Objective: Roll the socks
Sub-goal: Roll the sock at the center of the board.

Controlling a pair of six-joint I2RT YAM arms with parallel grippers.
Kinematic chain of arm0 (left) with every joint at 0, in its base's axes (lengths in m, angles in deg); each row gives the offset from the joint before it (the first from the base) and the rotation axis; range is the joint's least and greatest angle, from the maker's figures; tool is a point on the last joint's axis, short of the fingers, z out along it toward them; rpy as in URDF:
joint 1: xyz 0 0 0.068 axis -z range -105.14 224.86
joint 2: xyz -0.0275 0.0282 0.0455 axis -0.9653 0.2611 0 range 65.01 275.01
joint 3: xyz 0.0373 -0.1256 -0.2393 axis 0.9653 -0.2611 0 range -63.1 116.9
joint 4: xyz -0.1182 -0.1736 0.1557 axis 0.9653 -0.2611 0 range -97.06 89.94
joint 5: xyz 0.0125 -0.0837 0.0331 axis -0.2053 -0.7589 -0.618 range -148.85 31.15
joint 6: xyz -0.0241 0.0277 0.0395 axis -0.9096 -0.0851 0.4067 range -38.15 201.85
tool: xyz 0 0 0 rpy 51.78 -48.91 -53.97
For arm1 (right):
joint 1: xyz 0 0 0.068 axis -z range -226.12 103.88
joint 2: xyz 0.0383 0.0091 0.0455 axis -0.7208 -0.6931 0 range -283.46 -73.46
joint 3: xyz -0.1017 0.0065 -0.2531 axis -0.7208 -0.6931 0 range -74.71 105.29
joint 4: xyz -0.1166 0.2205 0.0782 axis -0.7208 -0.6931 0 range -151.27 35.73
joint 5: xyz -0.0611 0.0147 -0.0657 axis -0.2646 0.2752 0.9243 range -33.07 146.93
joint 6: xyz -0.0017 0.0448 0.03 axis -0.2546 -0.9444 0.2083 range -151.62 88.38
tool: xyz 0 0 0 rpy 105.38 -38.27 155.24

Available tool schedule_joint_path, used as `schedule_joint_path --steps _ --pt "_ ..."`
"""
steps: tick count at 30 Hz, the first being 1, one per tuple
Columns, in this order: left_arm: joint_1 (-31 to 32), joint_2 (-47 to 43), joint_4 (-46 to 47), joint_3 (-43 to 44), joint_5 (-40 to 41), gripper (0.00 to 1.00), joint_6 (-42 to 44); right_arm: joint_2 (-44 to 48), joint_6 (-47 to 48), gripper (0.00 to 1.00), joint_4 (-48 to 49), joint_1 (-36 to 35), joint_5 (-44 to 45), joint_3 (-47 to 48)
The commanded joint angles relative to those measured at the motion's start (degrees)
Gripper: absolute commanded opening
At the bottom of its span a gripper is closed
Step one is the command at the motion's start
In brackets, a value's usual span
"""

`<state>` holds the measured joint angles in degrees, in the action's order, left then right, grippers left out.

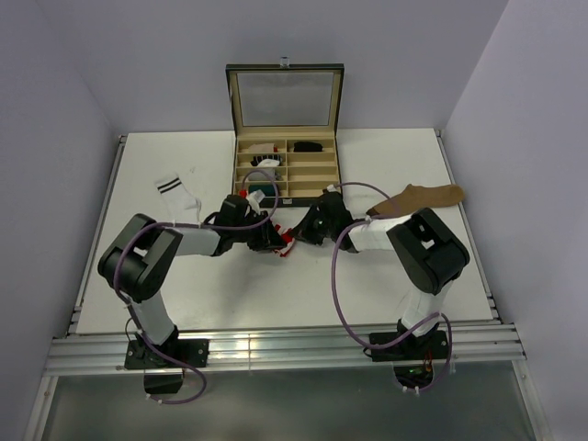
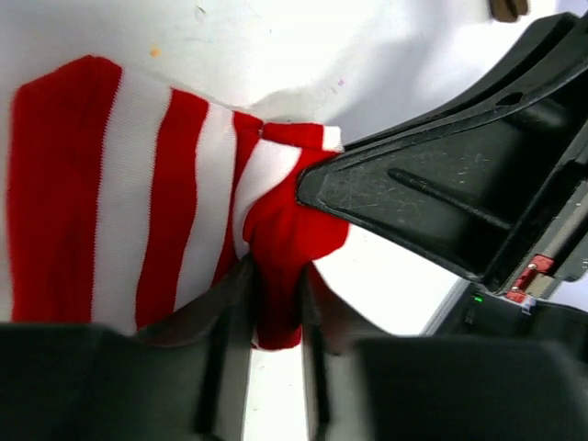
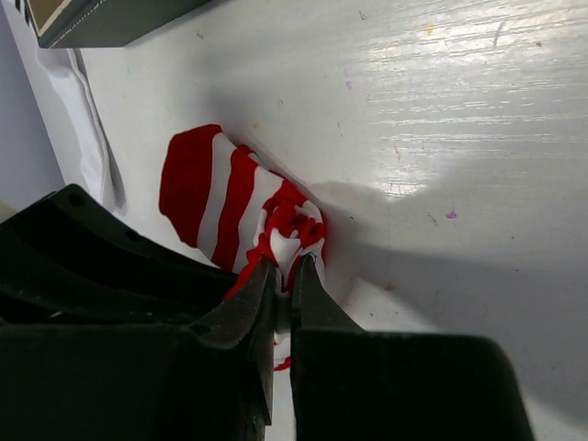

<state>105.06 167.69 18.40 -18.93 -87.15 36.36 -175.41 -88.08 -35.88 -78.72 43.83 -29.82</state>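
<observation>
The red-and-white striped sock (image 1: 288,243) lies mid-table between both grippers, partly rolled. In the left wrist view its striped body (image 2: 138,202) spreads flat, and a red fold runs between the jaws of my left gripper (image 2: 274,317), touching both fingers. My right gripper (image 3: 289,271) is shut on the bunched, rolled end of the same sock (image 3: 211,188). From above, the left gripper (image 1: 274,241) and right gripper (image 1: 301,234) nearly touch. The white sock with dark cuff stripes (image 1: 176,197) lies flat at the left. At the right, the tan-brown sock (image 1: 423,197) is partly under the right arm.
An open compartment box (image 1: 285,175) with its glass lid (image 1: 285,96) raised stands just behind the grippers. It holds small rolled bundles, one black (image 1: 308,145) and one teal (image 1: 262,191). Its corner (image 3: 101,18) shows in the right wrist view.
</observation>
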Motion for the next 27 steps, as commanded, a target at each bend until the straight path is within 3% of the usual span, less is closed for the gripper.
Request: schedule_joint_path --steps 1,2,8,14,20,27 --pt "0.4 -4.3 -8.2 -0.3 8.1 0.32 5.5 0.1 3.0 0.0 -5.6 -0.4 2.9 2.7" --pt "0.8 -5.5 -8.9 -0.2 10.2 0.38 6.4 0.4 3.3 0.0 -7.1 -0.5 3.2 3.0" --pt "7.3 -15.0 -12.5 0.5 28.0 0.5 14.5 0.7 3.9 0.0 -13.0 -1.4 3.8 6.0" --pt "19.3 -17.9 -11.3 1.1 49.3 0.51 24.0 0.6 4.1 0.0 -17.9 -2.2 5.0 9.1" --pt "26.0 -12.8 -11.2 3.5 58.7 0.52 29.3 0.6 3.6 0.0 -20.3 -2.4 4.8 10.1" --pt "30.4 -6.1 -9.4 5.0 63.7 0.5 32.9 0.3 3.3 0.0 -19.9 -2.4 3.7 10.2"
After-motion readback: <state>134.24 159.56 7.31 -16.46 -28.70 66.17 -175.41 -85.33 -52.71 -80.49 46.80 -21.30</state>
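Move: The striped sock's rolled end sits between my left fingertips, its middle roughly 1 cm ahead, 1 cm to the right and 1 cm down; its flat tail lies about 3 cm ahead and 4 cm to the left. The box's middle is some 16 cm straight ahead, the white sock about 22 cm left and 7 cm ahead. My right fingers already pinch the roll, its middle 1 cm to their left and about 1 cm below. I let go with my left hand, opening the fingers to about half, and lift it some 5 cm clear, edging left at first. At the top I draw it back and sink again about 3 cm towards the roll, turning the wrist some 60 degrees so the fingers swing from pointing right to pointing mostly forward. My right hand stays put, pinching the roll and rolling over slightly. ##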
